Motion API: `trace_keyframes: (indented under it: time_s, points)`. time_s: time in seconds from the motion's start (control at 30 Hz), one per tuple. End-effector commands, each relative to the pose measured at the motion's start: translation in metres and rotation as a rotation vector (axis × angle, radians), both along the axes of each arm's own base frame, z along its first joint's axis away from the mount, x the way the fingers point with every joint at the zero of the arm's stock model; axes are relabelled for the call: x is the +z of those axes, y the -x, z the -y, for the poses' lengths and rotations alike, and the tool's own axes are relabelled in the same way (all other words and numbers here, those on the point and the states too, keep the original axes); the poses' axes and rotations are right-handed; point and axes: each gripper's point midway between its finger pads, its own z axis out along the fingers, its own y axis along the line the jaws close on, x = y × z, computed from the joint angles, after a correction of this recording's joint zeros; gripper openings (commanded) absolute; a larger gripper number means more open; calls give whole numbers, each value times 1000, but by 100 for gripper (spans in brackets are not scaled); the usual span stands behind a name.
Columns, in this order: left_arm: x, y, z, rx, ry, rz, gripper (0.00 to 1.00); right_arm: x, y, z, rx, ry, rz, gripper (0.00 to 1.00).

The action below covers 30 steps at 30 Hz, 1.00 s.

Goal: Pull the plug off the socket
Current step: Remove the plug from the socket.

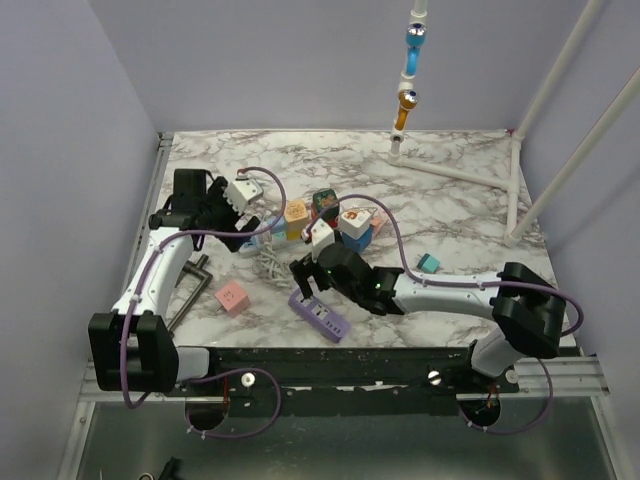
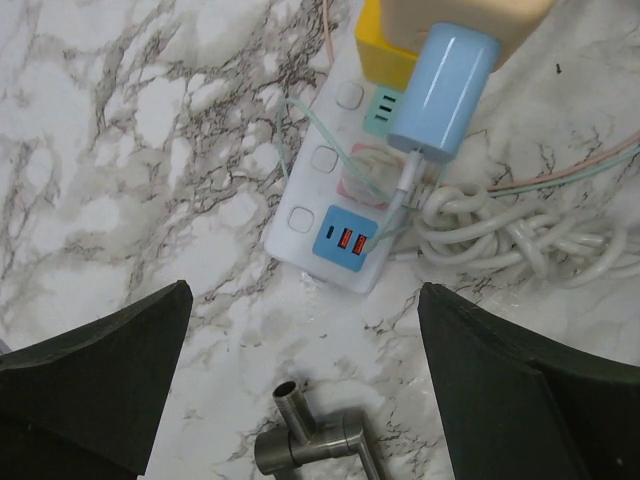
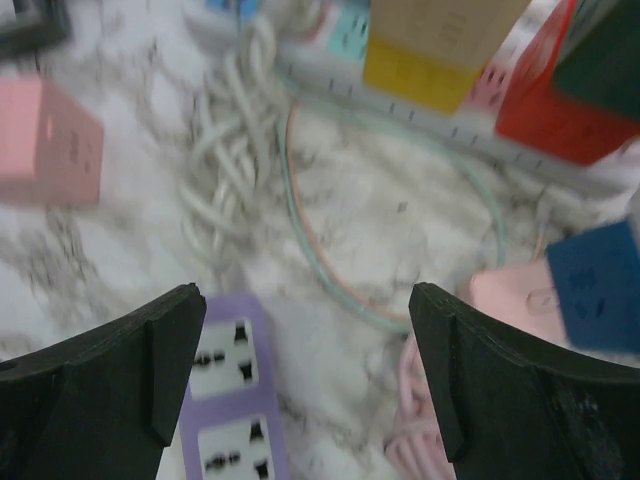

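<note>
A white power strip [image 2: 325, 205] lies on the marble with a light blue plug [image 2: 443, 88] seated in it and a yellow-and-tan plug [image 2: 385, 50] behind that. My left gripper [image 2: 305, 350] hovers open above the strip's near end, with only bare marble and a metal fitting between its fingers. In the top view the strip [image 1: 262, 238] runs right past a tan plug [image 1: 295, 213]. My right gripper [image 3: 310, 370] is open over marble, between a purple power strip [image 3: 235, 400] and a pink cable coil [image 3: 420, 435]. It holds nothing, and the yellow-and-tan plug [image 3: 440, 45] stands beyond it.
A steel pipe fitting [image 2: 310, 440] lies under the left gripper. A coiled white cable [image 2: 500, 230] sits in front of the strip. A pink cube socket [image 1: 232, 298], a red plug [image 3: 540, 90], a blue block [image 3: 595, 285] and a small teal piece [image 1: 429, 263] lie around.
</note>
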Motion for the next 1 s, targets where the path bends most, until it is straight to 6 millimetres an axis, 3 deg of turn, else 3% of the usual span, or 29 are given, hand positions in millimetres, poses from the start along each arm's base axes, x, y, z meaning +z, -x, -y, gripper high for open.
trace_keyframes:
  time_s: [0.0, 0.23, 0.97]
  points:
    - [-3, -12, -23, 102, 99, -62, 98, 35, -57, -15, -129, -19, 123, 92]
    - [-9, -9, -35, 88, 178, -119, 98, 23, -106, -34, -183, -60, 112, 91]
    - [-20, -2, -39, 31, 181, -76, 99, -21, -146, -60, -250, -105, 268, 91]
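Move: Some 18 cm ahead of the right hand and 5 cm to its left, about 2 cm lower, sits the beige plug on its yellow base. The blue charger is about 6 cm to the left of that plug and 3 cm nearer; the green plug is roughly 8 cm to its right and 3 cm farther out. The left hand has the power strip's near end about 6 cm ahead, 2 cm right and 11 cm below, and the beige plug about 8 cm ahead and 13 cm right. Swinging up and over by about 5 cm and then sinking 7 cm, the right hand reaches forward some 13 cm and 5 cm left to the near side of the beige plug, fingers wide open, turning slightly clockwise while its fingertips tilt up. The left hand, also open, shifts 4–5 cm left early on and sinks about 3 cm over the strip's near end. ##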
